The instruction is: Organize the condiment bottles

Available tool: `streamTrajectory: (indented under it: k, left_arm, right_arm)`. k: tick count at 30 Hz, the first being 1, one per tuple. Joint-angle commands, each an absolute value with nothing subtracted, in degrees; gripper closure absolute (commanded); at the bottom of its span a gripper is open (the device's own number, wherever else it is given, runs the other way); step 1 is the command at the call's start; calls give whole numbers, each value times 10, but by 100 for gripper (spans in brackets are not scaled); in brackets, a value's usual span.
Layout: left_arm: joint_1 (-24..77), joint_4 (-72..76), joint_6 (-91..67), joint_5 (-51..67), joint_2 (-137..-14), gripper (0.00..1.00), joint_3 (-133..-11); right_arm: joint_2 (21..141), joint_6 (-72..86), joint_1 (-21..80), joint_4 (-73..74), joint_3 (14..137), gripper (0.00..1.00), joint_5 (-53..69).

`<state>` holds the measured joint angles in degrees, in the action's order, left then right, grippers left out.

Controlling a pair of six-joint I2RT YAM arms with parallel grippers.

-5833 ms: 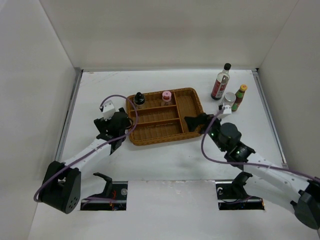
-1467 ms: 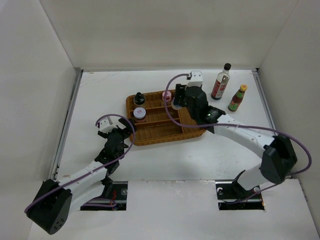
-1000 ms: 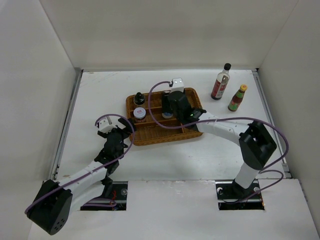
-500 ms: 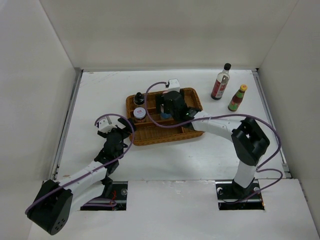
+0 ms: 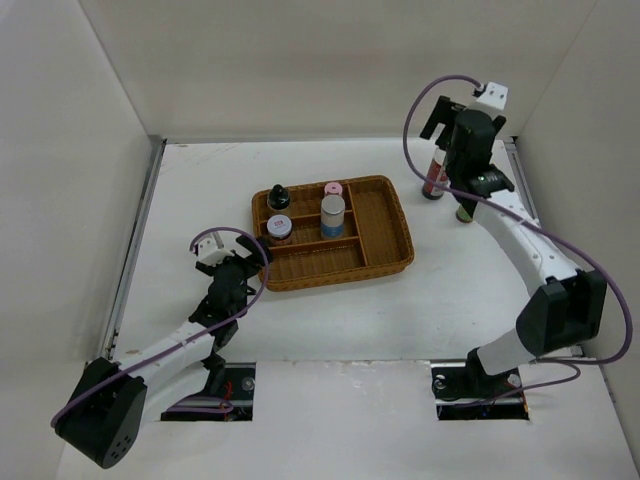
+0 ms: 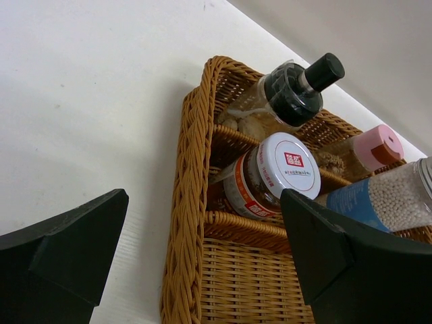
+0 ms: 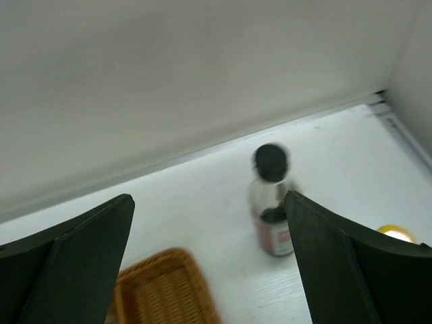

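Observation:
The brown wicker tray (image 5: 385, 240) holds the squat black-capped bottle (image 5: 278, 196), the short white-lidded jar (image 5: 280, 229), the pink-capped bottle (image 5: 332, 189) and the white-and-blue bottle (image 5: 332, 216). All show in the left wrist view: squat bottle (image 6: 297, 91), jar (image 6: 283, 172), pink cap (image 6: 378, 145), white-and-blue bottle (image 6: 381, 202). My left gripper (image 5: 240, 264) (image 6: 202, 270) is open and empty just left of the tray. My right gripper (image 5: 445, 135) (image 7: 209, 263) is open and empty, raised above the tall red-labelled bottle (image 5: 432, 183) (image 7: 273, 202). The yellow cap (image 7: 398, 234) peeks at the right; my arm mostly hides that bottle from above.
White walls enclose the table at the back, left and right. The tray's rim (image 6: 179, 223) lies some way beyond my left fingertips. A tray corner (image 7: 162, 290) shows low in the blurred right wrist view. The tray's right compartment (image 5: 378, 215) and front compartment hold nothing.
My right arm has let go of the white-and-blue bottle in the tray and swung up to the back right, over the tall bottle. The left arm has moved a little.

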<state>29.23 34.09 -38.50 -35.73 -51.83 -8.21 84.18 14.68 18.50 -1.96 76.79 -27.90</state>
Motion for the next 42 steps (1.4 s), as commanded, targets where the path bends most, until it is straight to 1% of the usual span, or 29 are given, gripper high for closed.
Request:
streamTrajectory:
  k: [1, 9, 12, 14, 16, 19, 20, 21, 24, 26, 33, 42]
  left_arm:
    - [286, 361, -393, -351, -512, 0, -74]
    - [285, 361, -393, -352, -501, 0, -72]
    - [284, 361, -393, -359, -499, 0, -70]
    - [284, 360, -393, -359, -497, 0, -69]
    - [284, 360, -394, -360, -483, 0, -66]
    - [283, 364, -395, -383, -465, 0, -55]
    - [283, 364, -397, -390, -455, 0, -50]
    - [283, 364, -399, -394, -448, 0, -48]
    - [283, 366, -401, -399, -438, 0, -43]
    - [283, 367, -401, -397, -453, 0, -47]
    - [284, 371, -402, -388, -463, 0, -49]
    - [284, 372, -405, -375, -469, 0, -51]
  right_arm:
    - [895, 120, 147, 40, 832, 0, -301]
    - [1019, 100, 95, 61, 932, 0, -273]
    - [1055, 92, 88, 64, 957, 4, -261]
    - [1073, 86, 87, 51, 964, 12, -261]
    - [1084, 79, 87, 41, 967, 23, -265]
    - [1090, 76, 88, 23, 966, 49, -277]
    - [1086, 75, 89, 12, 962, 56, -282]
    - [1078, 72, 89, -2, 956, 61, -286]
    - [1046, 49, 98, -34, 946, 67, -306]
    - [1025, 26, 110, -50, 955, 71, -326]
    - [962, -25, 172, -55, 989, 72, -342]
    - [952, -17, 251, -74, 977, 72, -323]
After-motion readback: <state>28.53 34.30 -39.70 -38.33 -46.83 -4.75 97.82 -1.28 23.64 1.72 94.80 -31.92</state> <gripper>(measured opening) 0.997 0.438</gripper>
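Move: The right hand's open fingers are empty; the red-label bottle stands upright about 10 cm ahead and 7 cm to its right, its middle some 20 cm lower. The green sauce bottle is roughly 9 cm nearer the base and 10 cm further right than that bottle; the basket's empty right compartment lies about 9 cm left of the hand, 2 cm back and 28 cm below. From the left hand, the red-label bottle is some 27 cm ahead, 56 cm right, about level. The right hand sinks about 12 cm while reaching some 9 cm forward and 7 cm to its right, fingers tipping nearly 20 degrees downward, until they are around the top of the red-label bottle, and there they close on its neck just under the black cap. Keeping that grip, it lifts some 14 cm, carrying the bottle 11 cm left and about 5 cm back towards the basket as the fingers level out again and the hand stays rolled some 15 degrees, left side lower. ##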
